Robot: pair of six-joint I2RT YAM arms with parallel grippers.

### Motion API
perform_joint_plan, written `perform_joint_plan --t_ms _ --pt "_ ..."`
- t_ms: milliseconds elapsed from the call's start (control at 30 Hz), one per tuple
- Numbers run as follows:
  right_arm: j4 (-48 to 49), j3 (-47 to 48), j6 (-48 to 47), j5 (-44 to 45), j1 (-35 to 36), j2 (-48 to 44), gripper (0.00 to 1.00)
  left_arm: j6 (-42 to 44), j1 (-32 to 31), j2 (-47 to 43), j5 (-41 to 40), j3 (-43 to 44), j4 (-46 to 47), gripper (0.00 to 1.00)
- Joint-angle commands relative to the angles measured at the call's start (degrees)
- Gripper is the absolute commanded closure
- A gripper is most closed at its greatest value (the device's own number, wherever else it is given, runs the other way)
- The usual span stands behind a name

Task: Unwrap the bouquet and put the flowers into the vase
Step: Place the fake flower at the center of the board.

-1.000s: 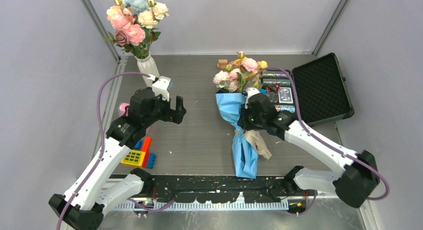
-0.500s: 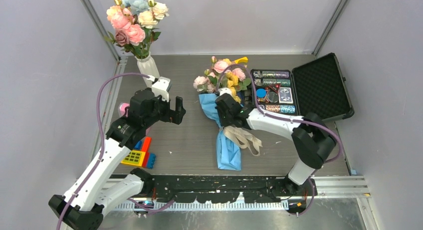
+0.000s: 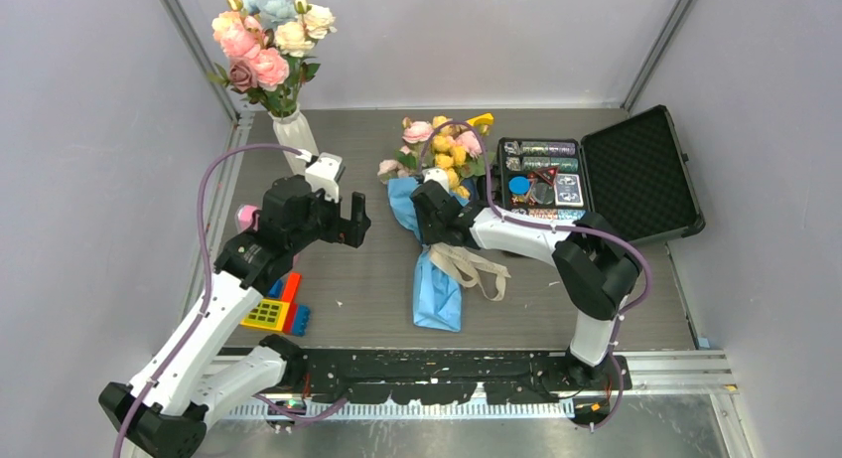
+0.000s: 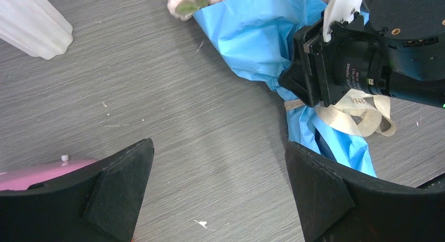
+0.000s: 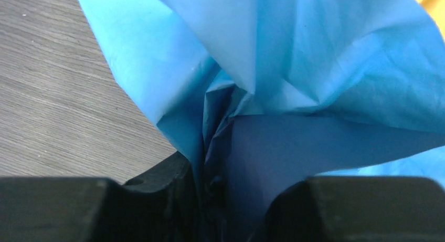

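The bouquet point(image 3: 438, 284) lies mid-table, its flowers point(image 3: 443, 152) pointing to the back and a cream ribbon point(image 3: 479, 269) loose at its waist. My right gripper point(image 3: 429, 206) sits on the light blue wrap just below the blooms. In the right wrist view its jaws point(image 5: 246, 174) stand a little apart with crinkled blue paper point(image 5: 294, 69) filling the gap; whether they still pinch it does not show. My left gripper point(image 3: 343, 205) hovers wide open to the left of the bouquet, with bare table between its fingers point(image 4: 218, 145). The ribbed white vase point(image 3: 296, 138) stands at the back left.
Big pink, white and pale-blue blooms point(image 3: 268, 41) fill the vase. An open black case point(image 3: 640, 175) with small items lies at the back right. Coloured toy blocks point(image 3: 278, 309) and a pink block point(image 3: 243, 218) sit under the left arm.
The right gripper has dragged the bouquet leftward across the table, towards the left gripper, and its jaws have widened a little. The left arm has not moved.
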Motion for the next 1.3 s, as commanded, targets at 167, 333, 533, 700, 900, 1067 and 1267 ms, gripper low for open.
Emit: perform_joint_plan --t_ms 167,333,533,700,900,1067,1267 --pt "1.2 2.4 0.5 0.0 0.2 -4.3 0.33 1.2 0.1 -0.1 -0.1 -0.4 2.2 0.02" --pt "-0.4 1.7 0.8 -2.4 0.2 -9.3 0.26 1.3 0.1 -0.4 -0.2 -0.7 2.5 0.02" --pt "-2.7 -1.2 1.0 -4.5 0.2 -19.3 0.24 1.3 0.1 0.0 -0.2 -0.8 2.6 0.02" --pt "-5.1 -6.2 2.5 -5.6 0.1 -29.0 0.23 0.8 0.1 0.1 0.5 -1.2 3.0 0.02" --pt "-6.7 -19.3 8.2 -10.2 -3.8 -46.9 0.22 -0.1 0.1 1.3 3.4 -0.9 3.0 0.02" --pt "-5.9 -28.3 13.7 -23.1 -10.3 -52.8 0.24 0.2 0.1 2.1 2.7 -0.6 2.4 0.02" --pt "2.0 -38.3 21.5 -30.0 -10.8 -57.3 0.31 0.3 0.1 2.2 2.7 -0.7 2.4 0.02"
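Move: Between the right hand's half-parted fingers is the neck of the wrapped bouquet, already lying along the board, its middle about 2 cm ahead of that hand and 3 cm below. Its flower heads lie some 18 cm ahead and about 1 cm to the right, the ribbon roughly 8 cm right and 4 cm back, and the black case's tray about 22 cm right and 13 cm ahead. From the left hand the bouquet is some 14 cm right, 6 cm ahead and 20 cm below. Spreading its already opening fingers to about three quarters wide, the right hand lets go of the bouquet's neck and rises nearly straight up out of the paper, some 15 cm. It then swings back and to the right, over the ribbon side, and sinks about 7 cm while rolling its left side up roughly 30 degrees, ending open beside the ribbon, clear of the wrap. ##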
